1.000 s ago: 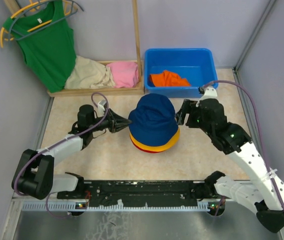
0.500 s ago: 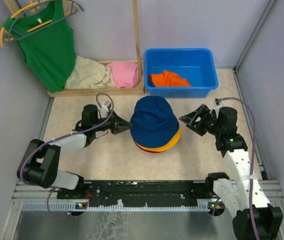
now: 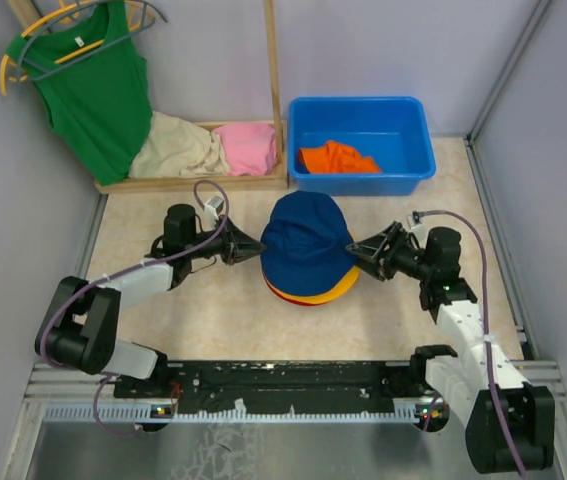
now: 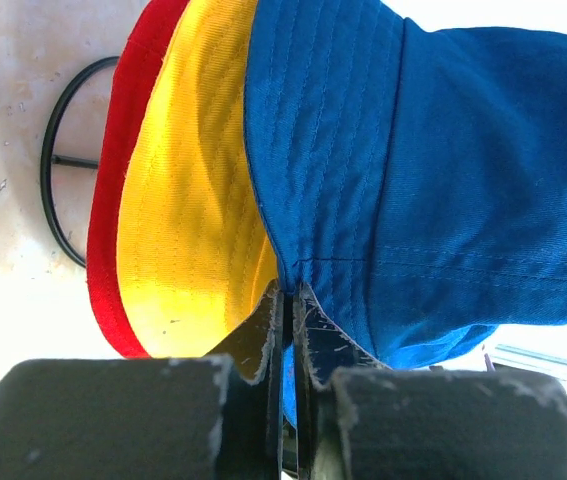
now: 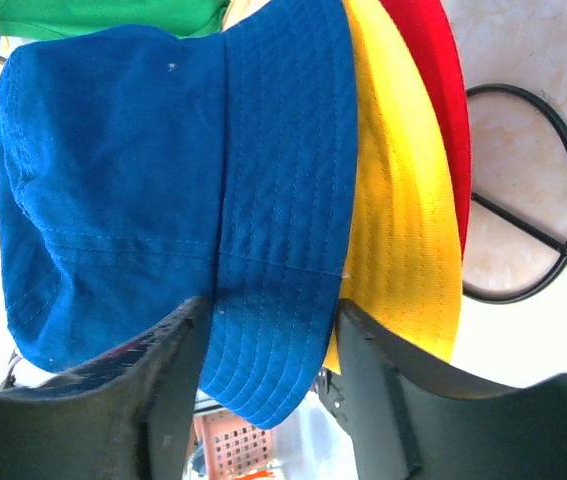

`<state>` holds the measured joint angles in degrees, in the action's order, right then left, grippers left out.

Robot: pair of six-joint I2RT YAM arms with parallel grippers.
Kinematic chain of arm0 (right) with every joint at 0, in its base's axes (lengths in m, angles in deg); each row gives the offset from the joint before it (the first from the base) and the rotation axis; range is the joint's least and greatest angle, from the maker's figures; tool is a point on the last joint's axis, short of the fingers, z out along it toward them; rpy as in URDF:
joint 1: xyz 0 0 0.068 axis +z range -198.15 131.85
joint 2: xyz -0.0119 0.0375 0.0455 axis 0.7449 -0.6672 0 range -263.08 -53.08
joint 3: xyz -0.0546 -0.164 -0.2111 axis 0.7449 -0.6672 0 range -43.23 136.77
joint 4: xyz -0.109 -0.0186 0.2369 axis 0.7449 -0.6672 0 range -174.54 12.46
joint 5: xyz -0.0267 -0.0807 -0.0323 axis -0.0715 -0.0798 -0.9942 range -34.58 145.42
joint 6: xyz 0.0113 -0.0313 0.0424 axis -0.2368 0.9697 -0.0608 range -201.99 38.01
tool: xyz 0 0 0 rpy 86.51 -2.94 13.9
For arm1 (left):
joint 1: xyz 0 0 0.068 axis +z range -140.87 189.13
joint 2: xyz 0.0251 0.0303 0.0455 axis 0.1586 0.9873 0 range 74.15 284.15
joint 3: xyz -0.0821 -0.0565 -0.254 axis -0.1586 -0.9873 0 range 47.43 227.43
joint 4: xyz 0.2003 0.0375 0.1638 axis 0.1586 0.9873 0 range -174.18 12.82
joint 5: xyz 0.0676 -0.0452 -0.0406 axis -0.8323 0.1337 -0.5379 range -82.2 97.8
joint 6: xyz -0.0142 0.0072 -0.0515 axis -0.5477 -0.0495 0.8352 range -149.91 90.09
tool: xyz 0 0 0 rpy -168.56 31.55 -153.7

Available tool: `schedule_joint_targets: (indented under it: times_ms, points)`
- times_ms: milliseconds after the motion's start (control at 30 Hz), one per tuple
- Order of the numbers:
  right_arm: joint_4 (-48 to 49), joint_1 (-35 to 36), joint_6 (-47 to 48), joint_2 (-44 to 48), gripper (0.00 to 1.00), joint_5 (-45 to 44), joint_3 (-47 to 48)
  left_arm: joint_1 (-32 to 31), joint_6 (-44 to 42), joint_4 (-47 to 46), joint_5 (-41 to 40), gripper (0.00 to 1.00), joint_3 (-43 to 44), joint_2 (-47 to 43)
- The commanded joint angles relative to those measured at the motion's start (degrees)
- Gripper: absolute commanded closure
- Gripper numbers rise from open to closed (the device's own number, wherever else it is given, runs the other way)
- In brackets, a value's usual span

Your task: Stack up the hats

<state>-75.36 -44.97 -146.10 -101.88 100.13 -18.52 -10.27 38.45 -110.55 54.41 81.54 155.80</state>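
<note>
Three hats are stacked at the table's middle: a navy blue hat (image 3: pixel 306 240) on top, a yellow-orange hat (image 3: pixel 337 289) under it, a red hat (image 3: pixel 281 294) at the bottom. My left gripper (image 3: pixel 255 247) is shut on the blue hat's left brim (image 4: pixel 323 150), its jaws (image 4: pixel 289 300) pinching the cloth edge beside the yellow-orange hat (image 4: pixel 193 200). On the other side my right gripper (image 3: pixel 356 250) stands open astride the blue hat's brim (image 5: pixel 283 200), fingers either side, not pressing it. A bright orange cloth (image 3: pixel 335 157) lies crumpled in the blue bin (image 3: pixel 358 103).
A black wire stand ring (image 5: pixel 533 200) sits under the stack on the table. At the back left, a wooden frame (image 3: pixel 275 90) holds a green tank top (image 3: pixel 98 90) on a hanger, with beige (image 3: pixel 176 148) and pink (image 3: pixel 246 148) folded clothes below.
My left gripper has closed on the blue hat's left brim. The right arm drew back, then came in low to the right brim, its jaws narrowing around it.
</note>
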Motion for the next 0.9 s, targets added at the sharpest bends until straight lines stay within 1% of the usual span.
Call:
schedule_joint_targets:
  times_ms: [0, 33, 67, 100, 133, 167, 500, 667, 867]
  points:
    - [7.95, -0.32, -2.64, -1.49, 0.51, 2.05, -0.09, -0.20, -1.21, 0.10, 0.93, 0.96, 1.92, 0.78]
    - [8.02, -0.37, -2.49, -1.98, 0.58, 1.79, -0.05, -0.19, -1.27, 0.09, 0.87, 0.96, 1.93, 0.94]
    - [8.27, -0.37, -2.31, -2.53, 0.68, 1.45, -0.18, -0.20, -1.29, 0.09, 0.78, 0.96, 1.93, 1.13]
    - [8.51, -0.41, -2.01, -3.06, 0.85, 1.18, -0.22, -0.20, -1.33, 0.03, 0.86, 0.96, 1.86, 1.25]
    - [8.26, -0.37, -1.53, -3.59, 0.97, 0.80, -0.27, -0.20, -1.42, -0.11, 0.86, 0.96, 1.78, 1.50]
    - [7.80, -0.42, -0.89, -4.05, 1.00, 0.21, -0.22, -0.20, -1.53, -0.17, 1.07, 0.97, 1.75, 1.70]
    - [5.93, -3.27, 6.06, -8.25, 1.00, -0.86, -4.56, 0.06, -5.18, 2.05, 1.71, 0.99, -0.32, 2.55]
    - [4.01, -3.38, 9.64, -9.47, 1.00, -2.24, -6.27, 0.32, -9.11, 6.83, 1.55, 1.00, -1.08, 1.50]
    - [2.88, -3.36, 11.49, -9.41, 1.00, -2.30, -6.57, 0.41, -10.48, 7.52, 1.19, 1.00, -5.96, -1.17]
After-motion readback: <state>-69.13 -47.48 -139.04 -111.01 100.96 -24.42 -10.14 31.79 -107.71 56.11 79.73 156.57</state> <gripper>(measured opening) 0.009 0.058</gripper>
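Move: The right hand's open fingers straddle the near-right brim of the blue hat, whose middle lies about 9 cm to its left, level fore and aft and some 2 cm above; the yellow hat's middle is 8 cm left, 2 cm back and 3 cm below, and the red hat's 9 cm left, 3 cm back and 5 cm below. The orange hat lies in the bin some 20 cm ahead, 2 cm left and 14 cm lower. For the left hand, already pinching the opposite brim, the blue hat's middle is about 10 cm to the right and 3 cm above. The right fingers close on the blue hat's brim while easing about 1.5 cm forward, then draw that side down some 6 cm over the yellow hat, coming slightly back and keeping the fingertip pinch. The left hand keeps its pinch on the other side of the brim and sinks about 2.5 cm, slowly at first and then faster, with a slight pull back at the end. ##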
